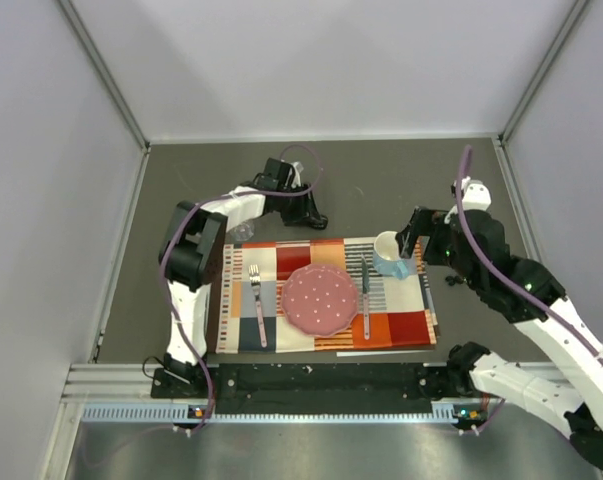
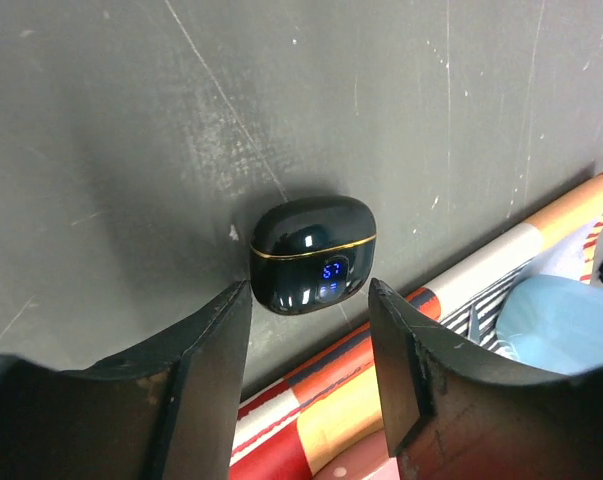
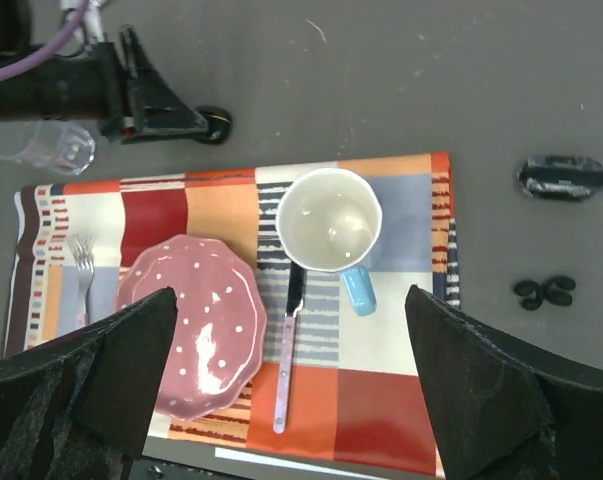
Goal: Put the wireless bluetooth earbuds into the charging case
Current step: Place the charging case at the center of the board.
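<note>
The charging case [image 2: 311,255] is a small glossy black pebble with a gold seam and a lit blue display. It lies lid-shut on the dark table just beyond the placemat's far edge. My left gripper [image 2: 309,288] is open, its tips on either side of the case's near end and nothing clamped between them. From above, the left gripper [image 1: 314,216] sits at the mat's far edge. The wireless bluetooth earbuds [image 3: 544,292] lie together on the table right of the mat. My right gripper [image 3: 291,292] hangs open and empty, high over the mug.
A striped placemat [image 1: 406,325] carries a pink dotted plate [image 1: 321,298], a fork [image 1: 256,305], a knife [image 1: 364,285] and a blue mug [image 3: 329,220]. A clear glass [image 3: 46,148] lies by the left arm. A black oblong object [image 3: 556,178] lies beyond the earbuds.
</note>
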Robot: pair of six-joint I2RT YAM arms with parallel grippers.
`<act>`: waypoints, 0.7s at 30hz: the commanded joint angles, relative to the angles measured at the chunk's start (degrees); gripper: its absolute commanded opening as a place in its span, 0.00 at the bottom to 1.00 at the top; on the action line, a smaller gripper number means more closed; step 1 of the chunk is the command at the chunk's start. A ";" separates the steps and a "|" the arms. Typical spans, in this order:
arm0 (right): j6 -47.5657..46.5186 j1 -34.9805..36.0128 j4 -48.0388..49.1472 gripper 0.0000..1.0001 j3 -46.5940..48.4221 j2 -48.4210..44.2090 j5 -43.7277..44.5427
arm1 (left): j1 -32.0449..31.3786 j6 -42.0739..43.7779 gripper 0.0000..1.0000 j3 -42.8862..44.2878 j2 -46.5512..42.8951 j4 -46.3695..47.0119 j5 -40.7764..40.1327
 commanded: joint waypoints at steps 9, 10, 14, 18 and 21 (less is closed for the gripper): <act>6.31 -27.49 -1.85 0.99 -2.67 5.61 -20.40 | 0.94 6.48 0.58 1.33 -10.47 -4.33 -5.71; 7.54 -29.07 -1.85 0.99 -3.11 6.05 -20.76 | 0.94 6.66 0.58 0.89 -11.44 -4.33 -5.97; 12.28 -34.78 -2.03 0.99 -2.06 9.99 -24.35 | 0.94 8.24 0.58 -3.24 -17.94 -2.58 -5.45; 19.58 -38.93 -2.11 0.99 -1.09 16.83 -27.18 | 0.77 10.43 0.58 -8.42 -29.34 1.55 -4.48; 22.14 -42.52 -2.38 0.99 1.62 22.37 -30.79 | 0.77 11.75 0.58 -13.52 -38.04 3.58 -4.57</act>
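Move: The charging case, already let go, stands only about 3 cm to the right of the left hand and 1 cm below, straight out from its open fingertips. From that hand the glass is some 14 cm left and level, the plate 18 cm back and 3 cm right. From the right hand the case is roughly 20 cm ahead, 18 cm left. The blue cup is about 12 cm ahead of that hand and 3 cm left, the black box 15 cm ahead and 12 cm right, all well below. Backing off leftward and gently up at first, then climbing fast, the left hand leaves the charging case, some 14 cm up in all; its fingers stay open and tilt upward about 20 degrees. The right hand, empty and wide open, sinks about 9 cm while swinging right and somewhat forward, away from the case and towards the black box side, tipping down and turning clockwise. ##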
